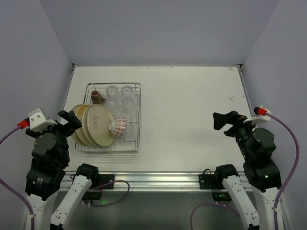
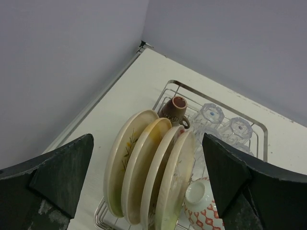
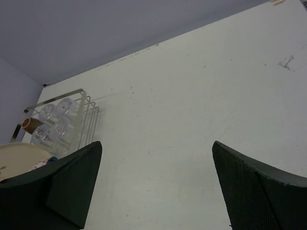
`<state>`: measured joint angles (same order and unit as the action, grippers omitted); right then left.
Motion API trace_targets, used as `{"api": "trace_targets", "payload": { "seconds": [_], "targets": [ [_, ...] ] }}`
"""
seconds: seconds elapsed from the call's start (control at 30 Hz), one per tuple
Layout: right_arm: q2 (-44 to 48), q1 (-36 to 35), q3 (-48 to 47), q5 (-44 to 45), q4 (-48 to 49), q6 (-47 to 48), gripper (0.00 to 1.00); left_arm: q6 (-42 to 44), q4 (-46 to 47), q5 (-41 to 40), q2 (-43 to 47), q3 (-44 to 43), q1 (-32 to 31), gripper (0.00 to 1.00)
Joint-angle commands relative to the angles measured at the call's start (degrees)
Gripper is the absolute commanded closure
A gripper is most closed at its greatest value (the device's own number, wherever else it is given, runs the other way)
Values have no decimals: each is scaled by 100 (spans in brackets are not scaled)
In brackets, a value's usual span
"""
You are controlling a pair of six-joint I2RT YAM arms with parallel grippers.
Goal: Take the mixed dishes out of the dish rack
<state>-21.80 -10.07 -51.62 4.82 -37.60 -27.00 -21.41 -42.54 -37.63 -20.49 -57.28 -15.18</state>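
Observation:
The silver wire dish rack [image 1: 140,115] stands on the table's left side. In it, several cream plates [image 1: 96,125] stand on edge. A small white bowl with a red pattern [image 1: 120,127] lies beside them. Several clear glasses [image 1: 120,96] and a dark brown mug [image 1: 98,97] sit at the far end. My left gripper [image 1: 72,119] is open and empty, just left of the plates. Its wrist view shows the plates [image 2: 148,172], bowl [image 2: 201,206], mug [image 2: 175,109] and glasses [image 2: 223,124] between the open jaws. My right gripper [image 1: 221,120] is open and empty, far right of the rack [image 3: 84,96].
Grey walls close in the table at the left, back and right. A metal rail [image 1: 153,178] runs along the near edge by the arm bases. A small scuff [image 1: 231,97] marks the bare white tabletop at the right.

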Motion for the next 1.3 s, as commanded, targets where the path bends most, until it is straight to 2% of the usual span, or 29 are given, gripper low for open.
{"api": "trace_targets", "payload": {
  "seconds": [0.0,0.13,0.23,0.33,0.4,0.43,0.47,0.6,0.67,0.77,0.97,1.07,1.27],
  "targets": [
    [-131,13,29,-16,297,-77,1,102,282,62,19,67,-38,0],
    [-140,13,116,-620,639,-488,1,-12,299,159,28,155,-29,0],
    [-131,13,450,-1701,1596,-1077,1,-30,387,264,19,304,-29,0],
    [-674,5,696,-2858,2441,-1857,1,-65,484,361,36,453,-29,0],
    [-1298,-300,810,-3153,3140,-2229,1,-100,536,353,63,559,-38,0],
    [-1492,-538,811,-3084,3267,-2352,1,-161,554,335,71,621,-38,0],
    [-1694,-1141,637,-2588,3294,-2353,1,-197,615,326,80,752,-29,0],
    [-3080,-2417,-41,-1714,3233,-2291,1,-302,783,361,98,1051,-29,0],
    [-3469,-2771,-260,-1459,3347,-2502,1,-355,853,344,107,1139,-29,0],
    [-4225,-3640,-698,-354,3208,-2695,1,-364,897,256,124,1227,-29,0],
    [-5474,-4345,-1263,353,3408,-3346,1,-382,888,308,168,1280,-38,0],
    [-6027,-4425,-1412,143,3715,-3645,1,-382,897,361,168,1289,-38,0],
    [-6915,-4496,-1878,-376,4120,-3636,3,-373,888,396,203,1298,-38,0]
  ]
}}
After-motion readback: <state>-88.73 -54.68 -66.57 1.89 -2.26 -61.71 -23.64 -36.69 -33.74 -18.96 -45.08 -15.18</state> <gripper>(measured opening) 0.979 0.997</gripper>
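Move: The bowl lies in the rack about 48 cm to the right hand's left, 5 cm farther out and some 22 cm lower; from it, the plates stand about 12 cm left and the glasses 15 cm farther out. For the left hand, the plates are some 8 cm ahead, 11 cm right and 20 cm below, with the mug about 21 cm ahead, 14 cm right and 22 cm below that hand. Nothing is touched yet: the right hand sweeps about 37 cm left towards the bowl, sinking some 10 cm, mostly late on, as it swings its fingers left and tips them down some 30 degrees. The left hand sinks 6 cm and eases forward towards the plates, then halts. Both grippers stay wide open. ##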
